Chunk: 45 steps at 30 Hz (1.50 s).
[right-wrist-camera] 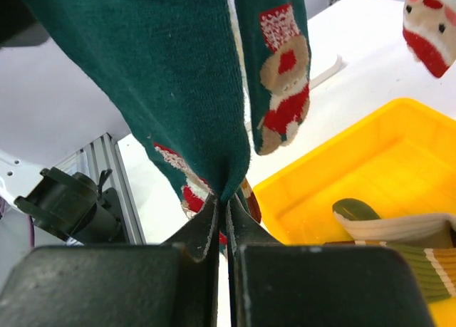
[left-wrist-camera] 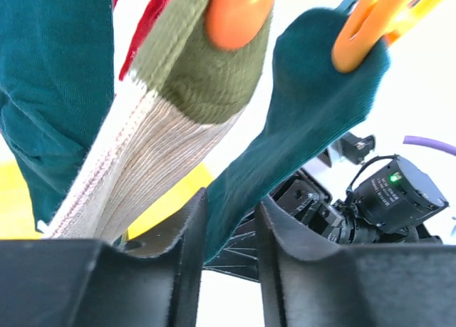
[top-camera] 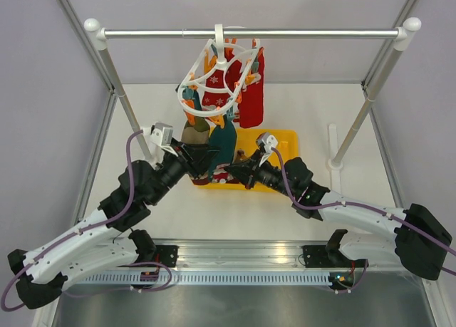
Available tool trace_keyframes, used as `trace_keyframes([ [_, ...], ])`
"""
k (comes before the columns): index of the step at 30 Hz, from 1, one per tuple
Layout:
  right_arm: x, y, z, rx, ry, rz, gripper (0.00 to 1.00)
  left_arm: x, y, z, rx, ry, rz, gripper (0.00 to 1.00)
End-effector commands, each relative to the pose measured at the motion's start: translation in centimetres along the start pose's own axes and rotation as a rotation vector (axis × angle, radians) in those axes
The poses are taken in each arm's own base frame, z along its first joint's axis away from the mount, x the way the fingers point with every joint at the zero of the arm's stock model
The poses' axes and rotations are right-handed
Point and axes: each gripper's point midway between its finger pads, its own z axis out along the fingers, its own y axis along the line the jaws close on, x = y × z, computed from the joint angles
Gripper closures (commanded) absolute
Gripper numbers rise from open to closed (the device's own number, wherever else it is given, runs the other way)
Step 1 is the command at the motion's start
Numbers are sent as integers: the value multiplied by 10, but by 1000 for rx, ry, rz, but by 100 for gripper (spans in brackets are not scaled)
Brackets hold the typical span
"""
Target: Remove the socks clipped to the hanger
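Observation:
The white hanger (top-camera: 217, 78) hangs by its hook from the rail, with socks clipped under it by orange pegs (left-wrist-camera: 239, 13). Red socks (top-camera: 251, 92) hang on its right side. A dark teal sock (right-wrist-camera: 164, 78) hangs at the front, and my right gripper (right-wrist-camera: 222, 202) is shut on its lower end. My left gripper (left-wrist-camera: 231, 206) is open, its fingers standing either side of the same or a like teal sock (left-wrist-camera: 306, 106) without pinching it. A beige ribbed sock with an olive cuff (left-wrist-camera: 157, 149) hangs just left of it. In the top view both grippers (top-camera: 203, 156) (top-camera: 231, 172) meet under the hanger.
A yellow tray (top-camera: 285, 138) lies on the table under the hanger, and a beige and olive sock (right-wrist-camera: 399, 231) lies in it. The metal rail (top-camera: 299, 33) rests on two slanted posts (top-camera: 125, 99) (top-camera: 367, 106). A second teal sock with a printed figure (right-wrist-camera: 278, 70) hangs close by.

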Motion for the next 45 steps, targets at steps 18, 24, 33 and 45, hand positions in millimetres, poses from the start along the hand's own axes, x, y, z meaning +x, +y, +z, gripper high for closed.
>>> trace_keyframes([
  [18, -1, -7, 18, 42, 44, -47, 99, -65, -35, -3, 93, -157, 11, 37],
  [24, 1, -8, 20, 46, 56, -49, 99, -85, -41, 4, 90, -198, 43, 35],
  [33, 3, -8, 22, 46, 61, -51, 99, -103, -40, 14, 39, -238, 76, 35],
  [45, 5, -8, 23, 44, 70, -55, 99, -114, -41, 23, 11, -263, 93, 39],
])
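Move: The orange clip holding the green sock is about 5 cm ahead of the left hand, 3 cm to its right and 10 cm above. The beige sock hangs about 5 cm left, 3 cm ahead and 3 cm up from that hand; a teal clip sits some 4 cm right of the orange one and 2 cm farther out. From the right hand, already pinching the sock's lower end, the orange clip is roughly 6 cm ahead, 2 cm left and 20 cm up. Left rises about 9 cm towards the green sock's orange clip, opening wider; right keeps its pinch, sinking slightly. ##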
